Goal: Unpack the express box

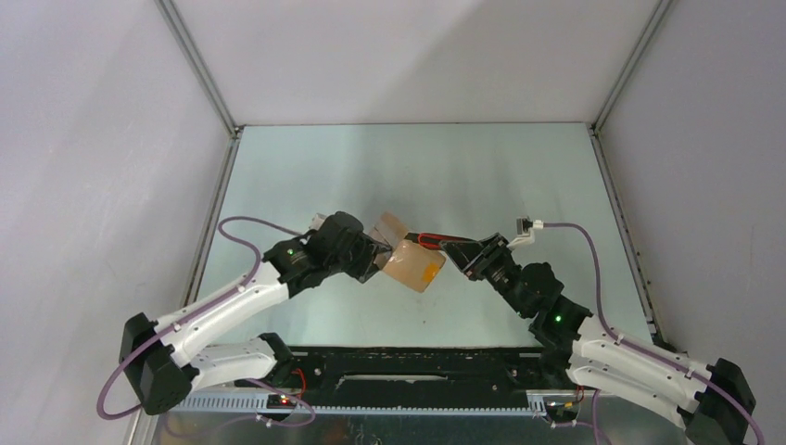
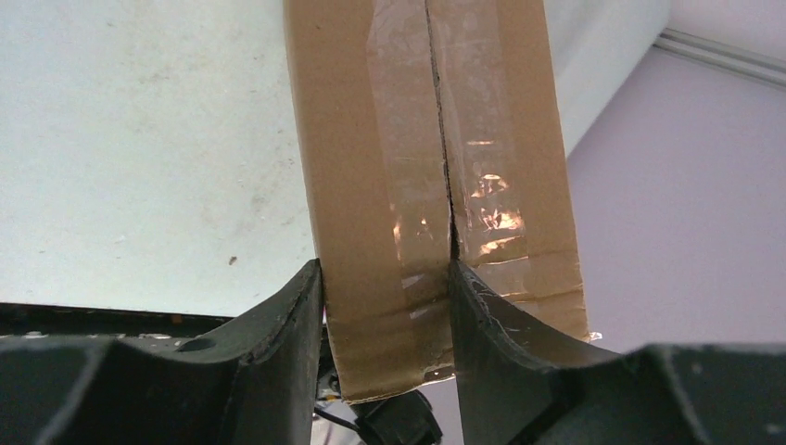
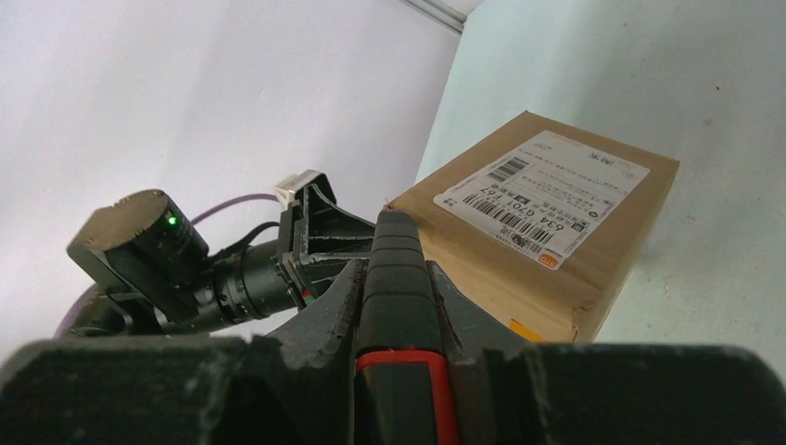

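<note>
The express box (image 1: 414,264), a small brown carton, is held tilted above the table between the two arms. My left gripper (image 1: 378,255) is shut on its left end. In the left wrist view the taped face of the box (image 2: 417,139) shows a split along the seam; one finger (image 2: 287,324) presses the box's side edge and the other finger (image 2: 482,324) sits at the seam. My right gripper (image 3: 397,271) is shut on a red-and-black utility knife (image 3: 396,246), whose tip is at the box's near corner. The white label (image 3: 542,195) faces the right wrist camera.
A black rail (image 1: 408,366) runs along the near table edge between the arm bases. Grey walls enclose the table on three sides. The left arm's wrist (image 3: 185,269) sits just behind the knife tip in the right wrist view.
</note>
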`<control>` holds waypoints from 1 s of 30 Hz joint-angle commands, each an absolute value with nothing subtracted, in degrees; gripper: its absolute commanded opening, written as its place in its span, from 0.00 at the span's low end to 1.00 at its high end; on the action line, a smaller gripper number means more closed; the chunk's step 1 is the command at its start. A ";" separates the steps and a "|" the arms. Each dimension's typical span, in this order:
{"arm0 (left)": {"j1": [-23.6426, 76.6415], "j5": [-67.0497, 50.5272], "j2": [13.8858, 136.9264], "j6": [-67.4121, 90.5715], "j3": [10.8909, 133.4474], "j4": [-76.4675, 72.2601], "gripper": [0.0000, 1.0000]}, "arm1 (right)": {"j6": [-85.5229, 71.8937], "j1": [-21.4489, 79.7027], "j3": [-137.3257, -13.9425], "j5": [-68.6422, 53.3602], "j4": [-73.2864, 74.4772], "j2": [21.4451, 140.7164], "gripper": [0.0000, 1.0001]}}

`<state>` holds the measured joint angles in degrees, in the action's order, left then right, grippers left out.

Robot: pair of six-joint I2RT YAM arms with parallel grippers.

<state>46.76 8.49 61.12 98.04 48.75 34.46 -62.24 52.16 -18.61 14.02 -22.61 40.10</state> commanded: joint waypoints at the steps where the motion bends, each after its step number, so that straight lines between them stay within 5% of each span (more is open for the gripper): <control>1: 48.92 8.63 63.42 92.98 58.15 38.94 0.03 | -59.73 53.39 -20.08 11.23 -16.01 40.85 0.00; 8: 49.61 8.54 64.02 94.12 56.47 34.15 0.00 | -62.38 52.99 -20.13 4.87 -18.10 42.07 0.00; 14: 48.37 11.46 65.42 89.44 62.50 45.23 0.00 | -63.15 55.59 -19.95 7.05 -14.01 40.68 0.00; 30: 39.43 4.09 76.63 53.20 77.17 64.76 0.00 | -55.40 64.36 -20.21 15.63 -3.66 32.61 0.00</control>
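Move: The left fingers already pinch the box near its raised end. The box hangs tilted, its middle about 4 cm to the right of that hand, 1 cm ahead and some 6 cm below. The knife tip stands about 5 cm right, 4 ahead and 3 above it. From the right hand, which holds the knife, the box's middle lies about 10 cm left, level fore-and-aft and 7 below; the left fingertips are some 13 cm left, 1 back and 4 below. The left fingers' pinch on the box ends as that hand swings some 4 cm to its left and slightly back, its left side rolling up about 25 degrees while it turns clockwise about as much. The right hand waits, then draws the still-gripped knife back about 5 cm and down some 3 cm, along the box's right side. ##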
